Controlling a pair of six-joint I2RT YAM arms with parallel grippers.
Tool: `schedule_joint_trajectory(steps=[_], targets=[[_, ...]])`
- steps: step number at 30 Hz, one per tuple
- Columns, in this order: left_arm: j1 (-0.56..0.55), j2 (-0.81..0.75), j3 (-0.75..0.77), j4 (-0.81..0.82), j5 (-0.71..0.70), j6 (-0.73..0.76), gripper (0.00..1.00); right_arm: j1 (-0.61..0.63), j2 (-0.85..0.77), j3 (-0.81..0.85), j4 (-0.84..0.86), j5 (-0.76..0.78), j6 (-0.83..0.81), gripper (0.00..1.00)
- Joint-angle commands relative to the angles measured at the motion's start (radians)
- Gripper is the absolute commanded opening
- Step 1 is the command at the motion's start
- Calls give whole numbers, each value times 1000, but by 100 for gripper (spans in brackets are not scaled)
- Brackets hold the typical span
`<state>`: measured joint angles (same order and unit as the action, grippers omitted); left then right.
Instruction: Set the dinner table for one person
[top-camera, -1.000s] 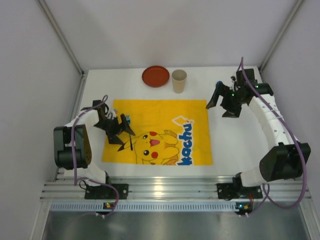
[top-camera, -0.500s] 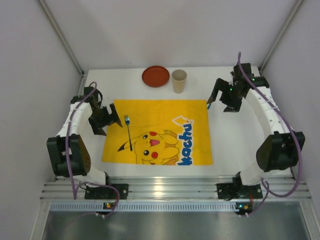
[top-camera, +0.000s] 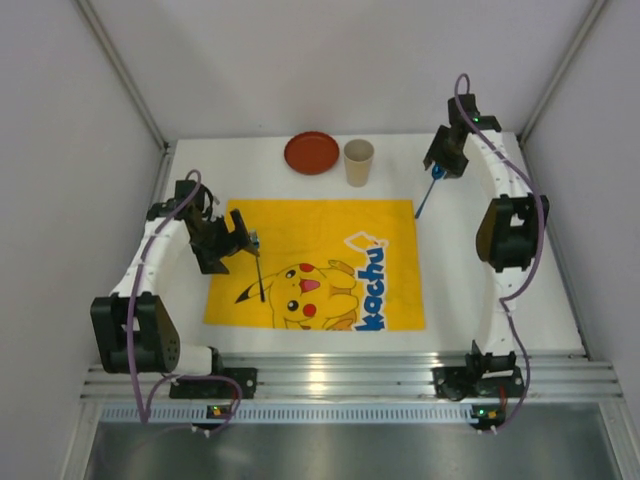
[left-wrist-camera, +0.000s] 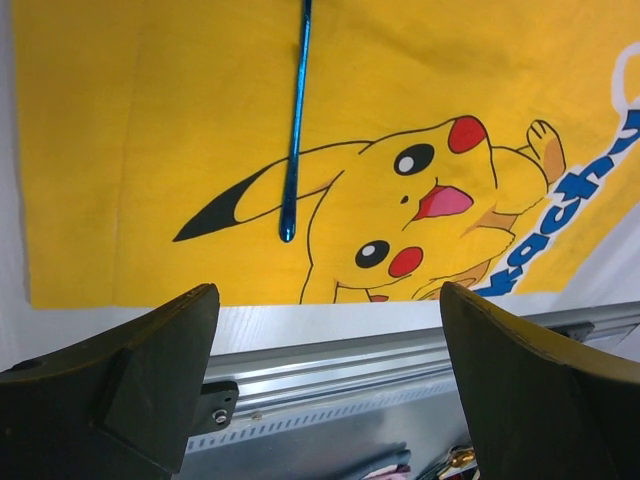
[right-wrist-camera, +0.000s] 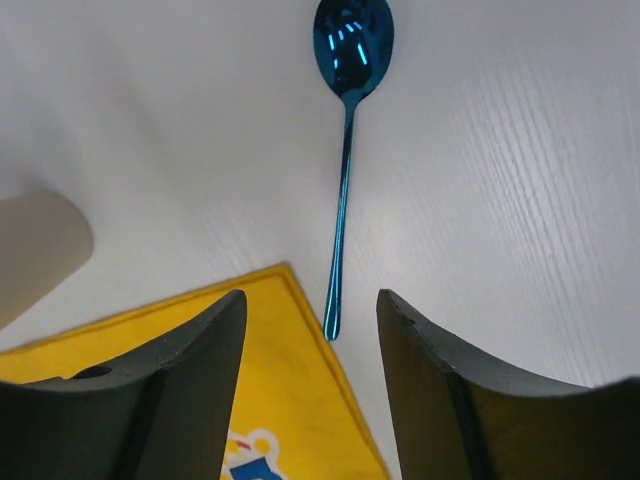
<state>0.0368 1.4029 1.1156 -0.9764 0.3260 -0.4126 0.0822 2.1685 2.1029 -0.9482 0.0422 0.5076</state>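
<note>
The white dinner table (top-camera: 470, 290) carries a yellow Pikachu mat (top-camera: 330, 230). A thin blue utensil (top-camera: 258, 268) lies on the mat's left part; in the left wrist view only its handle (left-wrist-camera: 295, 120) shows. My left gripper (top-camera: 240, 243) hovers open by the utensil's far end, with nothing between its fingers (left-wrist-camera: 130, 380). A blue spoon (right-wrist-camera: 345, 150) lies on bare table off the mat's far right corner (top-camera: 425, 195). My right gripper (top-camera: 440, 165) hangs above the spoon. Its jaws (right-wrist-camera: 310, 400) stand apart and empty, and the spoon's handle tip points into the gap.
At the back of the table sit a red plate (top-camera: 311, 153) and a beige paper cup (top-camera: 358, 162), the cup also at the left edge of the right wrist view (right-wrist-camera: 30, 250). An aluminium rail (top-camera: 320, 375) runs along the near edge. Walls close in on both sides.
The left gripper opened, left the blue utensil on the mat, drew back left, then returned beside its head. The right arm swung to the back over the spoon and its jaws narrowed.
</note>
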Motion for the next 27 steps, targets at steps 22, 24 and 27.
schedule_joint_trajectory(steps=[22, 24, 27], targets=[[-34, 4, -2, 91, 7, 0, 96, 16, 433, 322, 14, 174, 106, 45], [-32, 21, 10, 99, 13, -8, 96, 19, 444, 328, 6, 186, 109, 43], [-34, 30, 26, 107, 15, -17, 96, 21, 468, 370, -23, 188, 98, 33]])
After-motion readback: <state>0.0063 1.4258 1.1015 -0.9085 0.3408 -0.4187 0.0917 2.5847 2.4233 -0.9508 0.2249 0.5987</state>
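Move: The blue spoon lies under the half-open right hand, its middle about 2 cm ahead, level sideways and roughly 12 cm below, the bowl pointing outward and a little to the right. The cup stands some 20 cm to the right hand's left and 6 cm farther out; the mat's far right corner is about 3 cm left and level with the hand. From the empty left hand the spoon is about 25 cm ahead and 50 cm right. Downward, about 11 cm, and some 6 cm forward with a slight drift to the right, the right hand sinks to the spoon's neck just behind the bowl, turning about 10 degrees clockwise. Near the table the descent levels off and the fingers narrow from half open to about a third, one on each side of the thin handle, not yet shut on it. ##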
